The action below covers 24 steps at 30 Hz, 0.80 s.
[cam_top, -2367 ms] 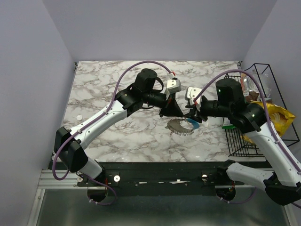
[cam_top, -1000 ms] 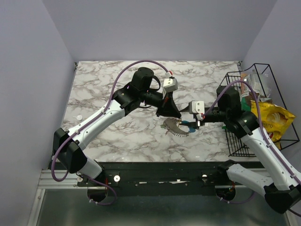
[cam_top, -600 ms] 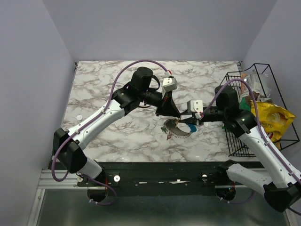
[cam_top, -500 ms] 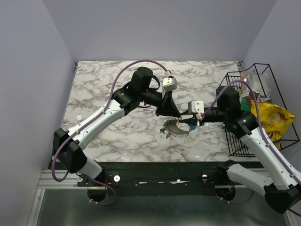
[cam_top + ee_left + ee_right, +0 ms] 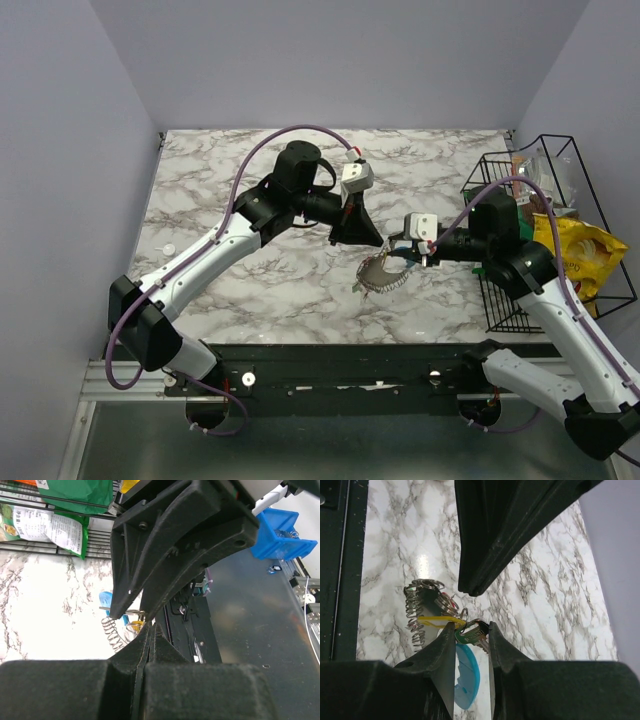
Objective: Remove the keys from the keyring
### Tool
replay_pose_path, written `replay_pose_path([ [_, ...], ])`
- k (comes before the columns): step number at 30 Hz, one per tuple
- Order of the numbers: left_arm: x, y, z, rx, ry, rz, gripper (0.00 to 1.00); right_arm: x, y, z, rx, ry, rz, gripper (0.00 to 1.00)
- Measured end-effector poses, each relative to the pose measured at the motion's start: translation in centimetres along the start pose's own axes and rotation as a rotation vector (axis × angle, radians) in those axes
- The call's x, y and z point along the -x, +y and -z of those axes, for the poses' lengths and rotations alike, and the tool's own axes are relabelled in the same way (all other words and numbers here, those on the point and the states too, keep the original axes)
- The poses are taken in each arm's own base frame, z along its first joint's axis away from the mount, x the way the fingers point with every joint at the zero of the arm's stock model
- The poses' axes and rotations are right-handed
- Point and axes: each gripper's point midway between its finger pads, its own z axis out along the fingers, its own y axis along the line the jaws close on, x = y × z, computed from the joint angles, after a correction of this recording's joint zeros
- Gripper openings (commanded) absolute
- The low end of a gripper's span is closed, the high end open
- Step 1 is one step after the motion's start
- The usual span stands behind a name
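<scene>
The keyring (image 5: 378, 277), a grey coiled loop, hangs above mid-table between both arms. In the right wrist view its coil (image 5: 413, 611) carries a yellow tag (image 5: 436, 622), a blue tag (image 5: 466, 674) and a red-headed key (image 5: 448, 600). My right gripper (image 5: 471, 631) is shut on a silver, green-tinted key (image 5: 474, 633) that hangs from a small ring on the bundle. From the top view, the right gripper (image 5: 396, 262) sits at the ring's right edge. My left gripper (image 5: 377, 242) is shut just above the ring. Its tips (image 5: 150, 626) meet beside the coil (image 5: 113, 635), and whether they pinch anything is hidden.
A black wire basket (image 5: 497, 296) stands at the table's right edge, with snack bags (image 5: 580, 250) in it. The two grippers nearly touch over the ring. The table's dark front rail (image 5: 350, 378) runs along the near side.
My right gripper has closed on the key and moved slightly down, and the ring has stayed about where it was. The left gripper stayed shut and drew back a little.
</scene>
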Motion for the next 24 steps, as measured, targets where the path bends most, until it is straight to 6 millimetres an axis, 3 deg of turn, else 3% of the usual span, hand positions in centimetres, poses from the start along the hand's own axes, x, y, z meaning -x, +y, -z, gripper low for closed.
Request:
replay_pose_path([
  [2, 0.1, -0.1, 0.1, 0.001, -0.003, -0.004, 0.0, -0.4, -0.2, 0.1, -0.014, 0.019, -0.003, 0.01],
  [10, 0.2, -0.1, 0.1, 0.003, -0.005, -0.008, 0.02, -0.4, 0.2, 0.7, -0.02, 0.036, -0.013, 0.01],
  [11, 0.2, -0.1, 0.1, 0.006, -0.005, -0.008, 0.08, -0.4, 0.2, 0.7, -0.02, 0.037, -0.015, 0.01],
  [12, 0.2, 0.0, 0.1, 0.009, -0.005, -0.008, 0.22, -0.3, 0.2, 0.8, -0.02, 0.037, -0.017, 0.01],
  [15, 0.2, 0.3, 0.1, 0.024, -0.006, -0.007, 0.43, 0.2, 0.1, 1.1, -0.021, 0.035, -0.015, 0.01],
  [18, 0.2, 0.5, 0.0, 0.032, -0.007, -0.004, 0.5, 0.8, -0.3, 1.3, -0.025, 0.031, -0.009, 0.01],
  [24, -0.4, 0.9, -0.6, 0.025, 0.008, 0.01, 0.55, 0.4, -0.1, 1.1, -0.008, 0.046, -0.031, 0.01],
])
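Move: The keyring's small metal ring sits just off the left gripper's shut fingertips, about 2 cm to their right and 1 cm farther out. The green key is in the right fingers, about 3 cm right of and 1 cm ahead of the left tips. The yellow key hangs level fore-and-aft, 2 cm right and 1 cm below; the coil hangs about 5 cm back, straight below by 5 cm. From the right hand the ring lies 1 cm back and 1 cm left. Hold the left gripper almost still beside the ring, then open its fingers from shut to about half wide, easing them right and down by just under 1 cm, slightly forward too. Keep the green key pinched in the right fingers, and draw that hand right and up about 1 cm. ##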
